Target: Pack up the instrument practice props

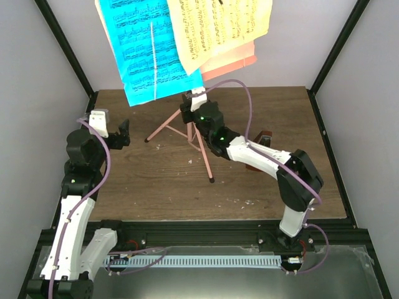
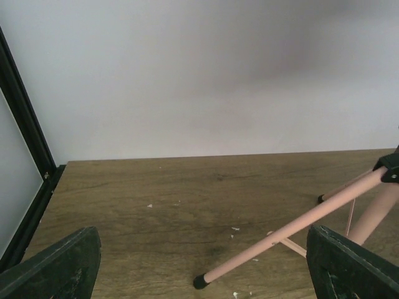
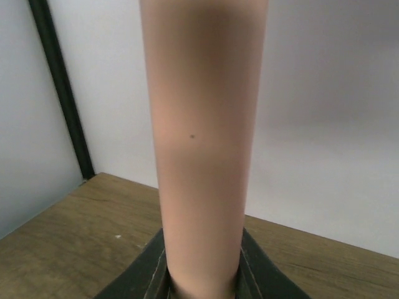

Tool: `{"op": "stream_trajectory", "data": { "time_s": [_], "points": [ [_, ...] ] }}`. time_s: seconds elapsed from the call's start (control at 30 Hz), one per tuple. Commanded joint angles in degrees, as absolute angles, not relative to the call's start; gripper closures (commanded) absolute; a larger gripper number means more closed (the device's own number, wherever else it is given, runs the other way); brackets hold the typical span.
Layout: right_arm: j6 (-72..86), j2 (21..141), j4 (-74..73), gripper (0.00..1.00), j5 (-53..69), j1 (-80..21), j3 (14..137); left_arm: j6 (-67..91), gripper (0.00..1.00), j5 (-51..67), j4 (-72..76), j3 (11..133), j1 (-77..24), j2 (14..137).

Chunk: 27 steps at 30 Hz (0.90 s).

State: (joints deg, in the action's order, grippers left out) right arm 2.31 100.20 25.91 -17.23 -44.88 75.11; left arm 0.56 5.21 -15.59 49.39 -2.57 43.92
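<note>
The pink tripod music stand [image 1: 187, 128] stands mid-table, its desk near the top external camera. A blue sheet-music page [image 1: 146, 53] and a yellow one [image 1: 218, 28] rest on the desk. My right gripper [image 1: 189, 109] is shut on the stand's pole [image 3: 206, 143], with a dark finger [image 3: 140, 277] on each side. My left gripper [image 1: 113, 129] hangs open at the left, nothing between its fingers [image 2: 56, 268]. One tripod leg [image 2: 293, 227] runs across in front of it, its black foot on the wood. The reddish-brown metronome [image 1: 265, 138] shows partly behind my right forearm.
The wooden table [image 1: 156, 187] is bounded by black frame posts and pale walls on three sides. Small white crumbs lie on the wood around the stand's feet. The other tripod feet rest at the front [image 1: 212, 180] and at the back [image 1: 147, 140].
</note>
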Motion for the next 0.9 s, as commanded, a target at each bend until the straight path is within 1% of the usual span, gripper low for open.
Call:
{"op": "stream_trajectory", "data": {
  "time_s": [0.0,0.1,0.2,0.3,0.33,0.37,0.5,0.57,0.63,0.7,0.77,0.87],
  "points": [
    [3.52,102.42,23.85,0.99,-32.23,-46.55,83.11,-0.34,0.09,4.59,-14.94,48.87,-2.96,43.51],
    [7.37,105.23,17.52,0.99,-36.74,-47.22,87.67,-0.35,0.09,4.54,-14.94,48.71,-3.02,43.63],
    [6.79,107.75,15.56,0.99,-41.09,-48.85,90.85,-0.35,0.09,4.31,-14.86,48.69,-3.16,43.85],
    [8.87,108.7,13.2,0.99,-39.61,-49.04,92.33,-0.41,0.09,4.16,-14.92,48.63,-3.4,43.81],
    [9.34,108.54,13.0,0.96,-38.78,-49.04,92.25,-0.42,0.09,4.13,-14.88,48.61,-3.45,43.78],
    [9.76,108.28,12.82,0.91,-37.89,-49.04,92.04,-0.4,0.09,4.07,-14.93,48.63,-3.51,43.77],
    [9.77,105.91,13.58,0.54,-32.59,-49.04,90.35,-0.45,0.09,4.05,-14.92,48.47,-3.68,43.81],
    [9.03,104.11,14.25,0.37,-30.04,-49.04,89.1,-0.48,0.09,3.91,-14.9,48.54,-3.78,43.86],
    [8.6,102.06,13.98,0.24,-29.08,-49.04,87.65,-0.57,0.09,3.88,-14.91,48.5,-3.85,43.77],
    [8.19,100.05,13.07,0.14,-28.01,-48.96,86.05,-0.61,0.09,3.65,-14.92,48.44,-3.89,43.76],
    [7.76,97.49,13.52,0.07,-25.46,-48.96,82.82,-0.55,0.09,3.71,-14.89,48.43,-4.02,43.85],
    [7.98,93.46,14.73,0.02,-20.34,-48.55,76.39,-0.64,0.09,3.69,-14.94,48.41,-4.1,43.86]
  ]
}}
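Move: The music stand's pole is already between the right fingers; the spot it is being set at lies only about 2 cm ahead and 1 cm left. The sheet music hangs roughly 30 cm above that hand, the stand's nearest foot sits on the table some 15 cm back, 10 cm right and 32 cm below, and the metronome about 8 cm back, 27 cm right and 25 cm lower. From the left hand the pole is about 12 cm ahead and 22 cm right, level. The music stand's pole, still gripped by the right hand, is carried forward and left by roughly 2 cm while the wrist turns some 13 degrees clockwise. The fingers then open wide and let go of it, and the hand draws back from the pole about 3.5 cm while rising nearly as much, turning partway back counter-clockwise. ##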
